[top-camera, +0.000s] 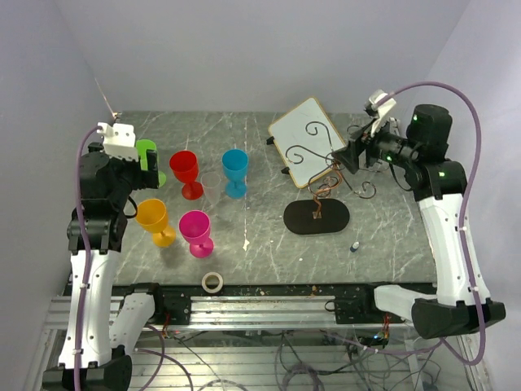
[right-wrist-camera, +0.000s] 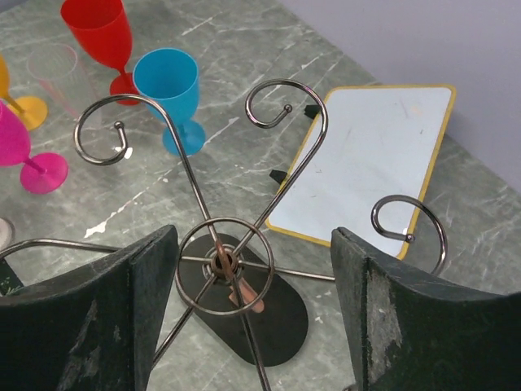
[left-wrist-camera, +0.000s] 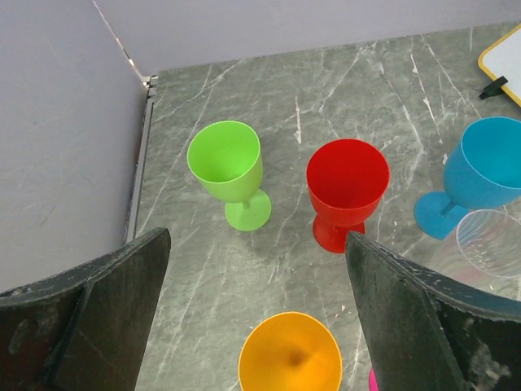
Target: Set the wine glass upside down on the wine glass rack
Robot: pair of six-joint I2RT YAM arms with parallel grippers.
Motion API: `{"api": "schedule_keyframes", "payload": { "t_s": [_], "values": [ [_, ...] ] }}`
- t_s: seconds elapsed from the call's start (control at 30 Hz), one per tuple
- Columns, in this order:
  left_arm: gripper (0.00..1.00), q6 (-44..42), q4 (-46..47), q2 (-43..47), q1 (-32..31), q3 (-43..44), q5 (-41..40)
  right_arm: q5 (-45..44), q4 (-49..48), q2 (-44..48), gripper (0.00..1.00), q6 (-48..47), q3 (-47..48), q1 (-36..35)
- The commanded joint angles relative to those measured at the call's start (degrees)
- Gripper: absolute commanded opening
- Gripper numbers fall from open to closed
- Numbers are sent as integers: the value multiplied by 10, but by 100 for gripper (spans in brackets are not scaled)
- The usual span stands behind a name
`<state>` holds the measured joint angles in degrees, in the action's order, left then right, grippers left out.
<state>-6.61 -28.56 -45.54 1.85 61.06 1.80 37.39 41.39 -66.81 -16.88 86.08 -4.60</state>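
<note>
The wine glass rack (top-camera: 317,195) stands right of centre on its black oval base (right-wrist-camera: 277,322), with curled wire arms spreading from the stem. My right gripper (top-camera: 348,156) hovers at the rack's top. In the right wrist view this gripper (right-wrist-camera: 252,232) is open, and the rack's central ring (right-wrist-camera: 221,262) lies between and below the fingers. Upright on the left stand green (left-wrist-camera: 226,159), red (top-camera: 186,171), blue (top-camera: 235,169), orange (top-camera: 155,220), magenta (top-camera: 196,232) and clear (top-camera: 212,187) wine glasses. My left gripper (left-wrist-camera: 256,236) hangs open and empty above the orange glass (left-wrist-camera: 291,354).
A white board with a yellow wooden rim (top-camera: 303,134) leans behind the rack. A tape roll (top-camera: 212,282) lies at the near edge and a small blue item (top-camera: 355,245) sits right of the rack's base. Grey walls close off the table's left and back.
</note>
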Motion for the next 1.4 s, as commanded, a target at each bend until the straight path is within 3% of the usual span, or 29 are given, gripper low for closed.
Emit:
{"api": "schedule_keyframes", "payload": {
  "t_s": [0.0,0.4,0.7,0.8,0.93,1.37],
  "values": [
    [98,-6,15,-6,7,10,10,-33,-20,-19,72,-21,4,-22],
    [99,-14,21,-8,6,0,5,-16,14,-29,43,-81,-18,-45],
    [100,-14,22,-11,6,0,13,-17,17,-10,32,-96,-46,-45],
    [100,-15,23,-10,6,-2,13,-19,18,-11,22,-100,-44,-45],
    [100,-17,24,-11,6,-2,15,-15,15,-19,1,-102,-37,-45],
    [100,-30,18,-21,7,1,39,10,-66,-60,0,-115,-3,-45]
  ]
}}
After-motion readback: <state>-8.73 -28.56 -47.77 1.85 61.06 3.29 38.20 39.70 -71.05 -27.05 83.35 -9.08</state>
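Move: Just below the right fingers sits the hub of the wine glass rack, about 4 cm lower, some 2 cm to the left and level fore and aft. Its base plate stands about 32 cm beneath the hand and 2 cm left; the whiteboard lies some 25 cm ahead, 4 cm left and 31 cm down. The blue wine glass is roughly 10 cm ahead, 26 cm left and 25 cm down. From the left hand the hub is some 47 cm to the right, about level. Sinking about 4 cm and easing 2 cm left, the right hand first edges forward, then draws back by as much, turning slightly counter-clockwise while the fingers close from three-quarters open until they pinch the upright at the centre of the rack's hub, inside the ring. With that grip it then pushes the rack's top forward about 1 cm. ##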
